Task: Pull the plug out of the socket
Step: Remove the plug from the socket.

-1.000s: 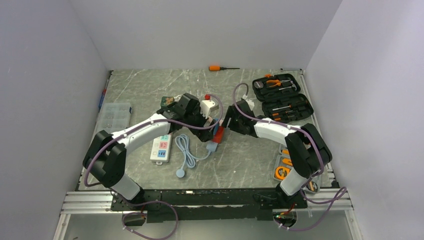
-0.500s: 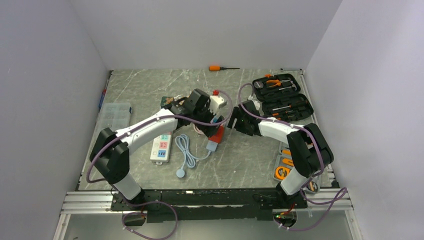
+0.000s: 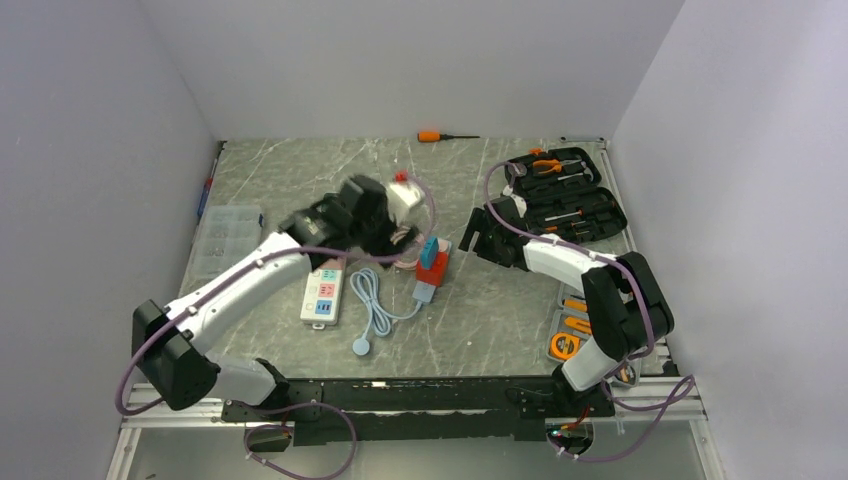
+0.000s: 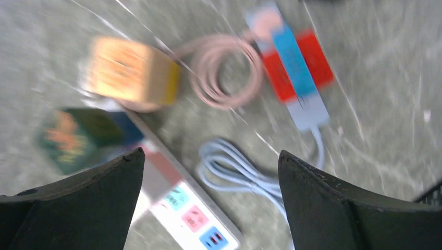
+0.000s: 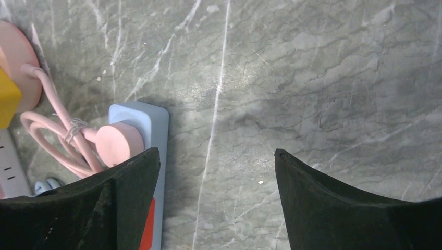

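The white socket (image 3: 322, 296) lies left of centre, its pastel outlets (image 4: 193, 216) below my open left gripper (image 4: 211, 161), which hangs above it, empty. A dark green block (image 4: 78, 138) sits at the strip's far end. A pink round plug (image 5: 120, 144) stands in the pale end of a red and blue strip (image 3: 432, 265); its pink cable (image 4: 224, 67) coils toward a yellow cube (image 4: 130, 73). My right gripper (image 5: 216, 152) is open over bare table just right of that strip, holding nothing. In the top view the left gripper (image 3: 392, 238) is mostly hidden under its wrist.
A pale blue cord (image 3: 372, 305) loops on the table between the two strips. An open black tool case (image 3: 565, 195) stands back right, an orange screwdriver (image 3: 440, 136) at the back wall, a clear organiser box (image 3: 228, 232) far left, orange tools (image 3: 567, 335) near right.
Both grippers have drawn away from the red and blue strip. The left arm swung back to the left, the right pulled to the right and opened wider. The strip now lies uncovered.
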You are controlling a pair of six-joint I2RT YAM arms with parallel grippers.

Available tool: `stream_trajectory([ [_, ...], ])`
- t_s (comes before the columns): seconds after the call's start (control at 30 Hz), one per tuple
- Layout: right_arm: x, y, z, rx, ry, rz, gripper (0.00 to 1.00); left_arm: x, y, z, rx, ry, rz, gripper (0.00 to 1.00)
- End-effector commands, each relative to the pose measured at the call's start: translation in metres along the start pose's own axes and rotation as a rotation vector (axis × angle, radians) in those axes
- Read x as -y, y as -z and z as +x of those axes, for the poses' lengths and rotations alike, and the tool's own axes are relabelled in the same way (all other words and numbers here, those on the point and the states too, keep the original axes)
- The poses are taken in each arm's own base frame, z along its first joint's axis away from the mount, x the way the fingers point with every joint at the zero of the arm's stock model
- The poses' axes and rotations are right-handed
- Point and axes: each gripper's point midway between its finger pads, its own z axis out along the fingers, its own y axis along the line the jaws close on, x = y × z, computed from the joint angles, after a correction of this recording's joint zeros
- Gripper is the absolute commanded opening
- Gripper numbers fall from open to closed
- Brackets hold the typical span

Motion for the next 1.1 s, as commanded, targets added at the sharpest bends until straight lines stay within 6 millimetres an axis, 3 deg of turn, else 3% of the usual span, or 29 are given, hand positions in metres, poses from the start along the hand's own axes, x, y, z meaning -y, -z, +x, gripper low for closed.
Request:
stream_trajectory([
  [0.0, -0.019, 0.017, -0.025, 0.078, -0.012, -0.070, 0.83, 0.055, -0.029, 0.059, -0.118, -0.050, 0.082, 0.99],
  [0.1, -0.022, 0.021, -0.028, 0.089, -0.009, -0.085, 0.84, 0.074, -0.038, 0.085, -0.182, -0.038, 0.080, 0.99],
  [0.17, -0.023, 0.021, -0.027, 0.087, -0.010, -0.098, 0.84, 0.085, -0.039, 0.088, -0.208, -0.026, 0.096, 0.99],
  [0.23, -0.025, 0.021, -0.025, 0.080, -0.008, -0.113, 0.84, 0.097, -0.037, 0.079, -0.191, -0.048, 0.125, 0.99],
  [0.33, -0.027, 0.019, -0.025, 0.073, 0.001, -0.124, 0.84, 0.108, -0.023, 0.041, -0.085, -0.097, 0.182, 0.99],
  [0.4, -0.030, 0.018, -0.027, 0.071, -0.003, -0.144, 0.85, 0.116, -0.012, 0.026, -0.019, -0.073, 0.234, 0.99],
  [0.5, -0.033, 0.017, -0.026, 0.067, -0.009, -0.163, 0.85, 0.127, -0.007, 0.034, 0.060, -0.019, 0.274, 0.99],
  [0.67, -0.031, 0.021, -0.020, 0.061, -0.013, -0.192, 0.85, 0.123, -0.032, 0.050, 0.052, 0.153, 0.167, 0.99],
  [0.87, -0.038, 0.025, -0.019, 0.058, -0.027, -0.254, 0.85, 0.134, -0.047, 0.034, 0.173, 0.242, 0.197, 0.99],
  [1.03, -0.036, 0.030, -0.023, 0.082, -0.006, -0.254, 0.86, 0.113, -0.073, 0.040, 0.166, 0.238, 0.043, 0.99],
  [1.07, -0.037, 0.031, -0.026, 0.088, -0.004, -0.254, 0.86, 0.114, -0.074, 0.032, 0.192, 0.249, 0.049, 0.99],
])
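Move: The blue plug, still stuck in the red adapter, is about 8 cm to the right of my left hand, nearly level with it fore and aft and some 14 cm below. The red adapter sits just beneath the plug and 2 cm farther right. The pink cord coil lies about 4 cm ahead, 2 cm right; the yellow adapter 8 cm ahead, 3 cm left, 19 cm down. From my right hand the plug is some 9 cm left, 4 cm back and 4 cm higher. I swoop my left hand down about 13 cm and back with the fingers wide open, lift some 6 cm while drifting right, then sink again and start edging forward, closing in on the blue plug from its near side. On the way I roll the hand's left side up, then down. My right hand rises about 2 cm beside the socket, open, rolling slightly. ##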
